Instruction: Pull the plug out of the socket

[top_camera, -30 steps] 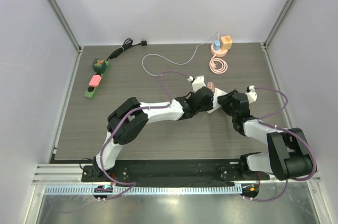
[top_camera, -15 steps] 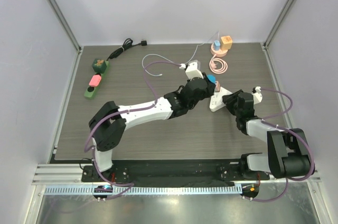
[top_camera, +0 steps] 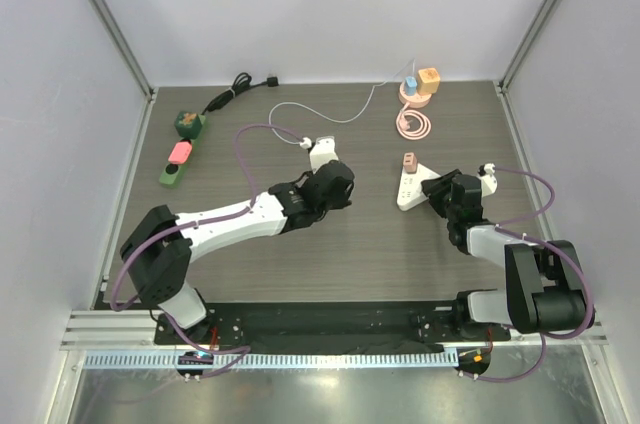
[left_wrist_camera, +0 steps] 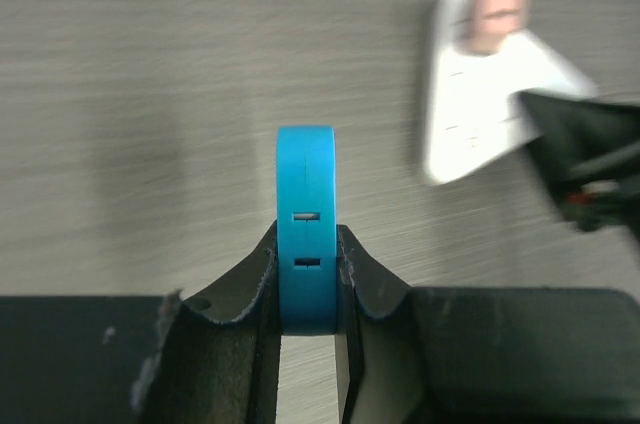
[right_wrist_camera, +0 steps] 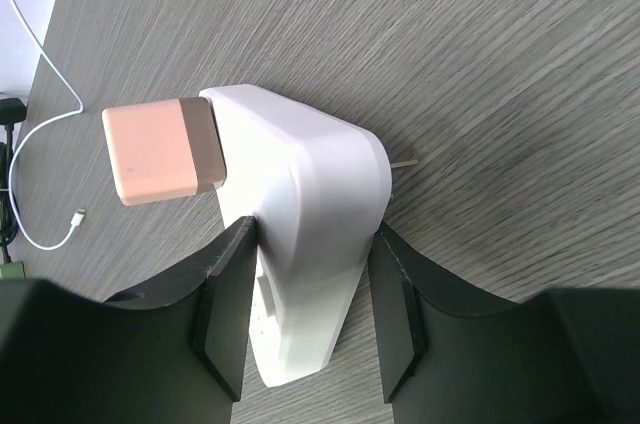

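Observation:
My left gripper (left_wrist_camera: pixel 306 289) is shut on a blue plug (left_wrist_camera: pixel 306 229), held edge-on above the bare table. This plug is apart from the white socket strip (left_wrist_camera: pixel 478 104), which lies blurred at the upper right of the left wrist view. From above, the left gripper (top_camera: pixel 338 187) sits left of the socket strip (top_camera: pixel 410 191) and hides the blue plug. A pink plug (right_wrist_camera: pixel 160 151) is still seated in the end of the socket strip (right_wrist_camera: pixel 300 214). My right gripper (right_wrist_camera: pixel 312 254) is shut on the strip's sides.
A green strip with pink and dark blocks (top_camera: pixel 178 151) lies at the far left, next to a black cable (top_camera: pixel 240 86). A white cable (top_camera: pixel 320 110) loops across the back. A pink coil (top_camera: pixel 414 124) and a small orange-and-blue stand (top_camera: pixel 420 85) sit at the back right.
The left arm has drawn back to the left with the blue plug in its jaws, away from the socket strip. The right gripper has kept its hold on the strip.

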You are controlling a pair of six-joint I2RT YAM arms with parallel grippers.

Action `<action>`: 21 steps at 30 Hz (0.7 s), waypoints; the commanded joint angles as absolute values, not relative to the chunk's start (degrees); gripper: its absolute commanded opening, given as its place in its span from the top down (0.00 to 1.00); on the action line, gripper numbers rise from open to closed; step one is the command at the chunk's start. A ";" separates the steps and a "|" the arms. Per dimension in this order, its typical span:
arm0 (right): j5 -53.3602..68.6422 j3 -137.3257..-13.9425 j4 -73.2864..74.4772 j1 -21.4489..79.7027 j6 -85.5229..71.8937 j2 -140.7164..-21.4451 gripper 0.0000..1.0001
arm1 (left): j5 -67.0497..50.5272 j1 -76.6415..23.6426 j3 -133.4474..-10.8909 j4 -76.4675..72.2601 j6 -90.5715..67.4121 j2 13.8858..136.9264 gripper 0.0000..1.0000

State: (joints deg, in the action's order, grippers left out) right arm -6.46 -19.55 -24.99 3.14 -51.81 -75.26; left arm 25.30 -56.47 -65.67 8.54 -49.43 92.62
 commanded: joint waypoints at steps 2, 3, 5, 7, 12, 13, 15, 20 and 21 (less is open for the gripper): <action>-9.49 -17.93 -14.42 2.90 -47.20 -77.70 0.99 | 38.19 -56.60 -65.31 29.16 -49.56 90.26 1.00; -9.58 -17.76 -14.41 2.90 -47.37 -77.52 0.99 | 39.54 -56.60 -64.52 33.62 -50.53 90.44 1.00; -9.67 -17.58 -14.59 2.90 -47.55 -77.34 0.99 | 41.82 -56.60 -63.46 38.12 -52.81 91.23 1.00; -9.67 -17.58 -14.50 2.90 -47.72 -77.34 0.99 | 42.45 -57.30 -61.44 40.24 -54.75 91.40 1.00; -9.76 -17.67 -13.89 2.90 -48.16 -77.17 0.99 | 47.44 -61.78 -57.76 47.79 -63.01 89.74 1.00; -9.49 -17.67 -13.97 2.90 -48.16 -77.25 0.99 | 48.85 -62.83 -57.31 48.60 -63.89 89.13 1.00; -9.40 -17.84 -13.89 2.99 -48.16 -77.34 0.99 | 50.97 -62.84 -55.21 48.87 -64.42 86.33 1.00; -9.32 -18.02 -13.62 2.99 -47.81 -77.43 0.99 | 54.32 -57.94 -52.47 49.82 -65.82 82.53 1.00; -9.32 -17.93 -13.88 2.90 -47.90 -77.43 0.99 | 53.53 -55.92 -52.47 50.79 -66.53 82.62 1.00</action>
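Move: The left gripper already holds the freed blue plug; open bare tabletop for it lies roughly 19 cm left, 8 cm back and 14 cm below. The white socket strip is about 16 cm to its right, 2 cm ahead and 11 cm lower, its pink plug 15 cm right and 8 cm ahead. The white cable's tip lies 10 cm left, 13 cm ahead. From the right gripper, that bare tabletop is about 38 cm left and 11 cm back. Bring the left gripper, fingers kept closed on the blue plug, some 19 cm to the left away from the white strip, drawing back about 8 cm and sinking nearly 10 before easing up a couple. Roll it some 35 degrees, left side rising, and swing it a little counter-clockwise. Hold the right gripper still, keeping its pinch on the strip. ##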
